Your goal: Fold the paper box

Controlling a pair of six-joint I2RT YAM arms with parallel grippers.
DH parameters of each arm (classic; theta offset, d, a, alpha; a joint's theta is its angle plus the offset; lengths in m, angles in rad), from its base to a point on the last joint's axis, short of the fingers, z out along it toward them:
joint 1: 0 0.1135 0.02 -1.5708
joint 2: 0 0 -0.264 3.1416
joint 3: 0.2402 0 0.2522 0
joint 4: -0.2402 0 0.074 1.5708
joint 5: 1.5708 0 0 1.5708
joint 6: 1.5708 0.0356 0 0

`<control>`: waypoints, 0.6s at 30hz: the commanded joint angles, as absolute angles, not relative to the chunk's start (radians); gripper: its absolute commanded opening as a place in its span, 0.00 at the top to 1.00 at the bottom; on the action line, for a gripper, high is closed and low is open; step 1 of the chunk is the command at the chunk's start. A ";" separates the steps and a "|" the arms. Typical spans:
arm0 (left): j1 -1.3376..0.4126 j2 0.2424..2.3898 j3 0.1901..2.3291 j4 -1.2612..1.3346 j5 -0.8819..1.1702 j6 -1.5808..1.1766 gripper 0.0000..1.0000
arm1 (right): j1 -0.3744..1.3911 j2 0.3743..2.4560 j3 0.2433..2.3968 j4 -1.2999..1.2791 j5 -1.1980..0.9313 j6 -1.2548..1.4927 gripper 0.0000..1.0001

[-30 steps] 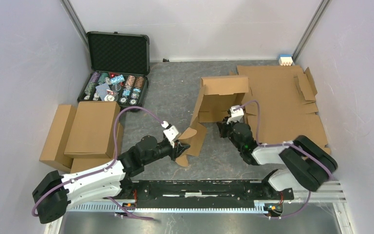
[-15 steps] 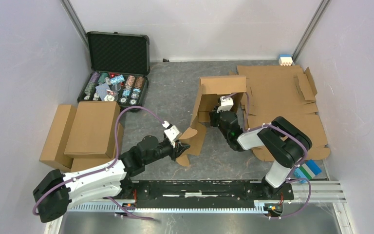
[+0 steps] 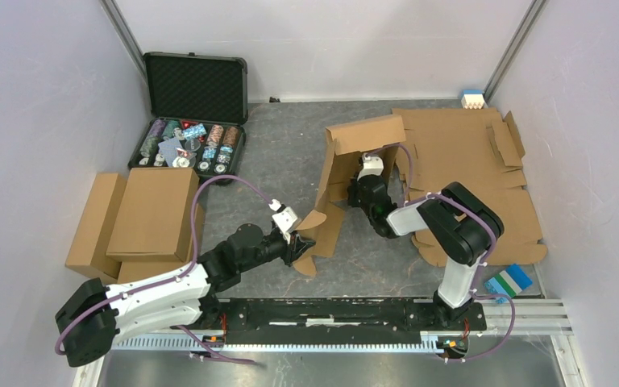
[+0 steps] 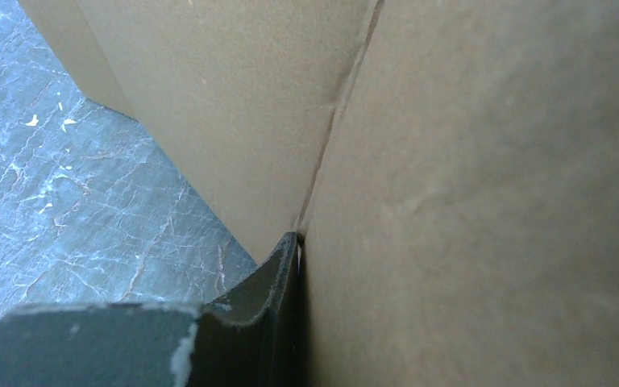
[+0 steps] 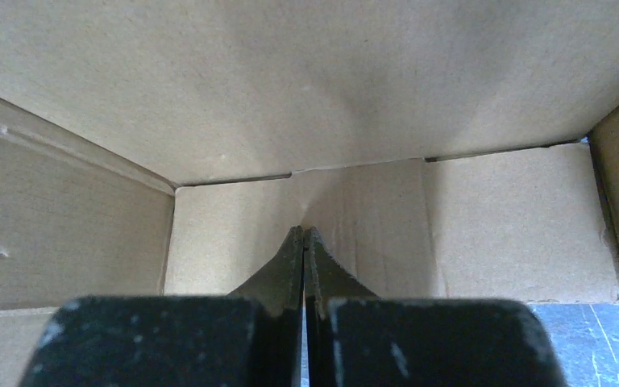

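Note:
The paper box (image 3: 364,139) stands half folded in the middle of the table, its brown panels raised and a flap trailing toward the near left. My left gripper (image 3: 301,240) is shut on that low flap. In the left wrist view one dark finger (image 4: 272,278) presses against the cardboard (image 4: 483,193), which hides the other finger. My right gripper (image 3: 357,192) reaches into the box from the right. In the right wrist view its fingertips (image 5: 303,235) are shut together with nothing between them, pointing at the box's inner wall (image 5: 290,89).
An open black case of poker chips (image 3: 193,121) sits at the back left. Closed cardboard boxes lie stacked at the left (image 3: 141,214) and flat cardboard is spread at the right (image 3: 467,161). A small white-and-blue object (image 3: 472,99) is in the back right corner, and a striped green item (image 3: 509,281) lies near the right arm's base.
My right arm swung left and forward, its shut gripper going into the box. The box's upper panel has tipped up at the right. The left arm has hardly moved.

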State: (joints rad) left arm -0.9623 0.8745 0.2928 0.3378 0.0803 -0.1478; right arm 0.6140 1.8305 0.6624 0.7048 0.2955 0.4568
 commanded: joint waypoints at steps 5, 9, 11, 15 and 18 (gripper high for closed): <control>-0.965 0.876 0.318 0.347 0.088 -0.169 0.76 | 0.613 1.706 0.638 0.595 0.219 0.362 1.00; -0.965 0.874 0.318 0.342 0.073 -0.169 0.76 | 0.613 1.594 0.601 0.594 0.131 0.259 0.86; -0.965 0.871 0.316 0.340 0.070 -0.167 0.77 | 0.613 1.530 0.560 0.595 0.091 0.238 0.77; -0.965 0.861 0.313 0.340 0.061 -0.168 0.76 | 0.613 1.445 0.470 0.575 -0.012 0.229 0.65; -0.965 0.851 0.306 0.343 0.047 -0.173 0.74 | 0.614 1.410 0.392 0.580 -0.142 0.251 0.60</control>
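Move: Inside the open box, the right fingertips rest shut on the folded-in base flap, whose middle lies about 3 cm to their right, level fore-and-aft and 1 cm below. The loose side flap lies some 12 cm back, 6 cm left and 2 cm down; the box's left wall stands about 6 cm left, 1 cm back, its middle some 5 cm higher. From the left hand the side flap is roughly 3 cm ahead, 5 cm right and 9 cm below. Backing out of the box, the right hand lifts its fingertips off the base flap and draws some 6 cm back while rising about 5 cm, away from the back panel. It swings nearly 20 degrees counter-clockwise towards the left wall as the shut fingers part to over a third open. The left hand stays put, still gripping the side panel at its crease. ##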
